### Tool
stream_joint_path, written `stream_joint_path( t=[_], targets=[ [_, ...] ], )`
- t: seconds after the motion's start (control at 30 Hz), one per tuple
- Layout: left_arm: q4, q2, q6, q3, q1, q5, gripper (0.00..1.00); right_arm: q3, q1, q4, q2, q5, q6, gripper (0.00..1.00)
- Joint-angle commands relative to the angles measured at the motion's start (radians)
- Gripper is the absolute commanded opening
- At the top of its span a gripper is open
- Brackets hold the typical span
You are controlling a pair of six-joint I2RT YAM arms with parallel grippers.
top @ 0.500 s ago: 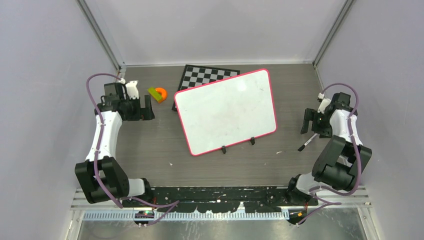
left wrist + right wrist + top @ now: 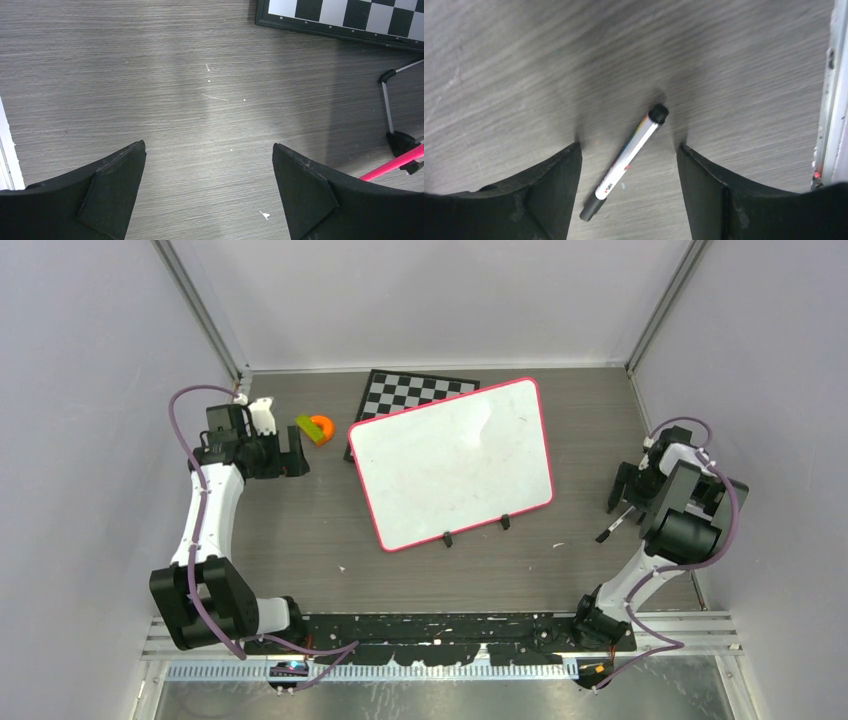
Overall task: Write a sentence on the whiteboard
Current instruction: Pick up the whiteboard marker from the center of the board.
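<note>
The whiteboard (image 2: pixel 450 465), white with a thin pink-red frame, stands tilted at the table's middle on two black clips. Its face is blank apart from faint smudges, and the sentence is not in view. A white marker with black ends (image 2: pixel 612 527) lies flat on the table at the right. My right gripper (image 2: pixel 622 498) hangs just above it, open. In the right wrist view the marker (image 2: pixel 624 162) lies slantwise between the fingers of the right gripper (image 2: pixel 629 146), touching neither. My left gripper (image 2: pixel 295 455) is open over bare table left of the board; in its wrist view the left gripper (image 2: pixel 208 145) holds nothing.
A black-and-white checkerboard (image 2: pixel 415 392) lies behind the whiteboard, partly under it. An orange and green block (image 2: pixel 316 428) sits near the left gripper. The left wrist view shows the board's pink edge (image 2: pixel 390 167) and wire stand. A metal rail (image 2: pixel 831 90) runs close on the right.
The right arm has lowered its gripper towards the table and turned it slightly, still over the marker. The left arm has barely moved.
</note>
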Motion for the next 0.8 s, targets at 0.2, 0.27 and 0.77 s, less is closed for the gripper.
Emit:
stream_joint_path(
  t=[0.2, 0.27, 0.77],
  targets=[
    [0.050, -0.027, -0.021, 0.004, -0.003, 0.040, 1.00, 0.151, 0.030, 0.007, 0.148, -0.056, 0.079, 0.61],
    [0.047, -0.026, -0.022, 0.009, -0.003, 0.044, 1.00, 0.174, 0.045, 0.002, 0.177, -0.053, 0.081, 0.57],
    [0.029, -0.052, -0.028, 0.027, -0.013, 0.065, 1.00, 0.201, 0.150, -0.032, 0.202, 0.004, 0.065, 0.35]
  ],
)
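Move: The marker lies on the table just under the right hand, its middle about 2 cm back and 2 cm left of the fingers and some 1 cm below, slanting so that its far end points out to the right. The metal side rail runs about 11 cm to the hand's right, level with it; the whiteboard's middle is roughly 40 cm left and 12 cm ahead. From the left hand the marker is about 75 cm right, 8 cm back and 16 cm lower. Keep the right gripper pointing down at table height and slide it forward about 6 cm towards the marker's far end, then ease some 2 cm left with a slight counter-clockwise turn. Narrow the fingers from about three quarters to under half open as you go, bringing the right finger against the marker's far end so that it sweeps that end left. ##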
